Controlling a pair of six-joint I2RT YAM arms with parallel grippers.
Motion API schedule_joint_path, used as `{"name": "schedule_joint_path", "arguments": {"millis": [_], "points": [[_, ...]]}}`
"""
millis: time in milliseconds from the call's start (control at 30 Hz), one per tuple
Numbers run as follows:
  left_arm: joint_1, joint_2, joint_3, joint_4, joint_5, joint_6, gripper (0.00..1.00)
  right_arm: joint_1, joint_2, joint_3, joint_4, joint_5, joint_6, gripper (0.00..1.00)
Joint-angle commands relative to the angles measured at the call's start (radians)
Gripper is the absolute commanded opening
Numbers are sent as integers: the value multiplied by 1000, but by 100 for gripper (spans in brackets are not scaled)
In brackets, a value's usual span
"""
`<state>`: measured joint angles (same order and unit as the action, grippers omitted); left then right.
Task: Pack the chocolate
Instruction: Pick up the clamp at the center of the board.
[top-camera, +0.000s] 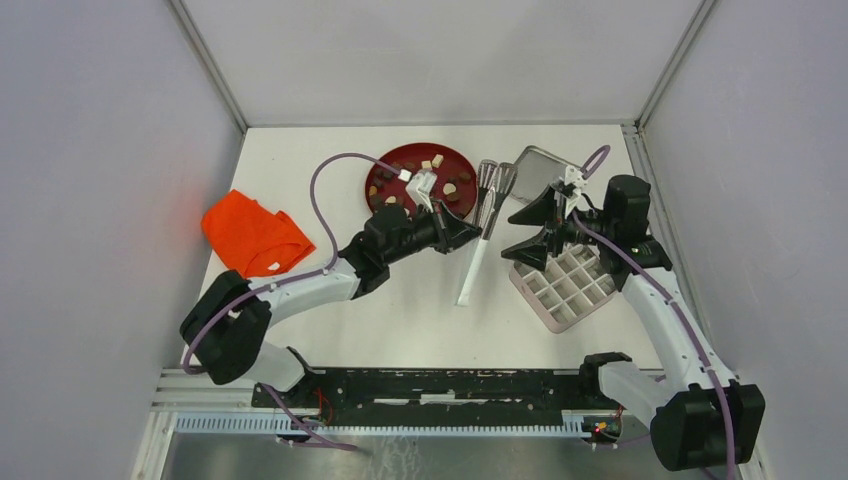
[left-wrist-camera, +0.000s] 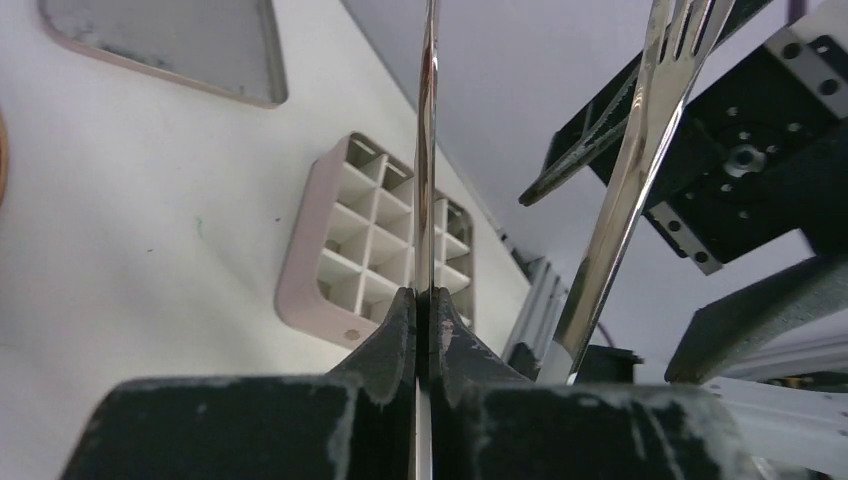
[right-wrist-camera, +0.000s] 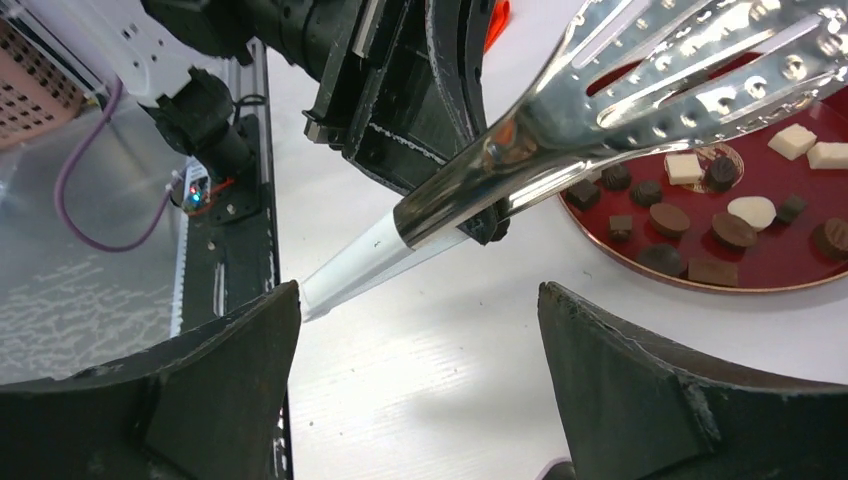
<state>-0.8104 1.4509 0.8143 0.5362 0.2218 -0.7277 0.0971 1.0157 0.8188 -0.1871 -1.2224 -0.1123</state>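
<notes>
The chocolate (top-camera: 437, 162) lies as small brown and cream pieces on a red plate (top-camera: 380, 170); the right wrist view also shows the chocolate (right-wrist-camera: 735, 230). My left gripper (top-camera: 465, 237) reaches right from beside the plate and is shut on the metal tweezers (top-camera: 487, 200). One thin blade of the tweezers (left-wrist-camera: 428, 150) runs up from between the shut left gripper (left-wrist-camera: 428, 295); the other blade spreads off to the right. My right gripper (top-camera: 515, 232) faces the tweezers from the right. The right gripper (right-wrist-camera: 420, 340) is open and empty, beside the slotted tweezers (right-wrist-camera: 680, 70).
A pink box with a white grid of compartments (top-camera: 565, 285) sits under the right arm, and the box (left-wrist-camera: 375, 250) shows empty cells. A metal lid (top-camera: 545, 170) lies behind it. An orange cloth (top-camera: 255, 235) lies at the left.
</notes>
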Motion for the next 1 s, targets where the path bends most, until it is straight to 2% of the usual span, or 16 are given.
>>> {"name": "schedule_joint_path", "arguments": {"millis": [0, 167, 300, 567, 767, 900, 967], "points": [[35, -2, -13, 333, 178, -197, 2, 27, 8, 60, 237, -13, 288, 93], [41, 41, 12, 505, 242, -299, 2, 73, 32, 79, 434, 20, 570, 84], [41, 48, 47, 512, 265, -312, 2, 106, 50, 98, 602, 11, 772, 72], [40, 87, 66, 597, 310, -367, 2, 113, 62, 136, 602, 42, 811, 65], [39, 111, 74, 612, 311, -373, 2, 115, 55, 76, 650, 69, 850, 55], [33, 134, 86, 614, 309, -383, 2, 121, 52, 46, 691, 72, 864, 53], [30, 135, 89, 610, 302, -382, 2, 125, 54, 38, 704, 72, 868, 50]]}}
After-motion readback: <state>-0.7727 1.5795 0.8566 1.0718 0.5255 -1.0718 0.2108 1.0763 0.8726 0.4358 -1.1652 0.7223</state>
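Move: The clamp is already pinched upright-ish in the left gripper. The open right gripper waits about 6 cm to the left hand's right and roughly 2 cm back from it. From the right hand, the clamp is some 6 cm left and 2 cm ahead, about level. The chocolate box lies 13 cm right and 3 cm ahead of the right hand, 23 cm lower; the red plate is about 27 cm ahead, 17 cm left and equally low. Bring the right gripper up about 9 cm and 4 cm left towards the clamp, tipping its fingertips up slightly and closing from wide to roughly half open around the clamp's free arm. Meanwhile raise the left gripper about 9 cm, easing it back and slightly right, fingertips tilting up some 25 degrees and swinging clockwise, and keep its pinch on the clamp. ##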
